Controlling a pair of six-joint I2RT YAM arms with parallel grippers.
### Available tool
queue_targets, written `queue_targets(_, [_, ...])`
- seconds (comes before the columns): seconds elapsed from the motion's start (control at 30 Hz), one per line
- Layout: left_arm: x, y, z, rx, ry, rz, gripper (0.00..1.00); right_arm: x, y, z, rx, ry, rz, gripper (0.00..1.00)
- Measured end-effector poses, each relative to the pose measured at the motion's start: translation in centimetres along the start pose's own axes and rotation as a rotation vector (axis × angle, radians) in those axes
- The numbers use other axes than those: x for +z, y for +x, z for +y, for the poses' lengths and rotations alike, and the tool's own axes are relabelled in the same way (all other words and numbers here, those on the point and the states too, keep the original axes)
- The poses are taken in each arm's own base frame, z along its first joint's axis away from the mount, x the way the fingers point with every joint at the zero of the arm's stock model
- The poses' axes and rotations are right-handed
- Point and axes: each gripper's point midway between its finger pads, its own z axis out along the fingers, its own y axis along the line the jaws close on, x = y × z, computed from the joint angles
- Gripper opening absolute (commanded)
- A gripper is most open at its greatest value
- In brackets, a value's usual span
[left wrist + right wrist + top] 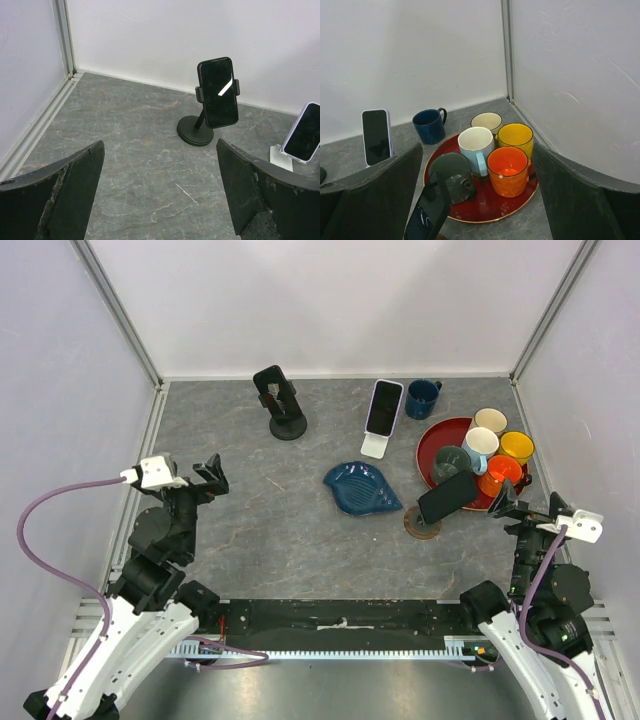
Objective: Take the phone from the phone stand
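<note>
Three phones stand in holders. A black phone [277, 395] [218, 92] is clamped upright in a black round-based stand [288, 427] [195, 135] at the back left. A white-cased phone [383, 407] [304, 133] [376, 136] leans on a white stand [373, 447]. A third dark phone [447, 497] [427, 212] tilts on a brown round stand [421, 527] beside the tray. My left gripper [208, 480] [159, 165] hangs open over bare table, well short of the black stand. My right gripper [510, 505] [477, 170] is open near the tray, holding nothing.
A red tray [435, 440] [485, 210] carries several mugs, among them orange [507, 170], yellow [516, 137] and a dark grey one [451, 175]. A navy mug [422, 398] [430, 125] stands behind it. A blue leaf-shaped dish [362, 488] lies mid-table. White walls enclose three sides.
</note>
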Motion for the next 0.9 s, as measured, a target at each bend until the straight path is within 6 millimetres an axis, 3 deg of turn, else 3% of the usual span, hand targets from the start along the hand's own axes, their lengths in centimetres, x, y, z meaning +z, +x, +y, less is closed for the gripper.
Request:
queue_targets(0.43, [-0.6,-0.9,0.1,-0.044,0.019,-0.030,1.00,-0.2,0.3,1.6,-0.002,-0.095,0.013,0.98])
queue_targets(0.63, [-0.9,-1.3,-0.1,-0.075,0.040,-0.043,1.00,-0.1,-1.1,2.2,0.016,-0.114,0.052,0.98])
queue_targets(0.8, [-1.1,-1.0,-0.5,-0.084,0.061,-0.029,1.00,0.9,-2.1,4.5,0.007,-0.169,0.146,0.98])
queue_targets(0.9, [-1.4,-1.0,-0.5,-0.088,0.073,-0.026,1.00,1.7,-1.8,6.5,0.017,-0.213,0.232,0.98])
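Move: The black phone on the round brown-based stand lies about 8 cm ahead of my right hand, 7 cm to its left and some 18 cm below. From the same hand, the grey mug stands about 18 cm ahead and 5 cm left, the orange mug 15 cm ahead and 5 cm right, and the blue leaf dish 13 cm ahead and 26 cm left, all slightly lower than the phone. From my left hand that phone is roughly 53 cm to the right, level with it fore and aft, and some 18 cm below. With open fingers, I bring my right hand about 6 cm left, easing off first, then rising some 3 cm and pushing forward nearly as far, closing the sideways gap to the near black phone while staying high above it. Meanwhile the wrist swings counter-clockwise by nearly 15 degrees and the fingers tip down about 10. My open left hand backs off barely 1.5 cm. ##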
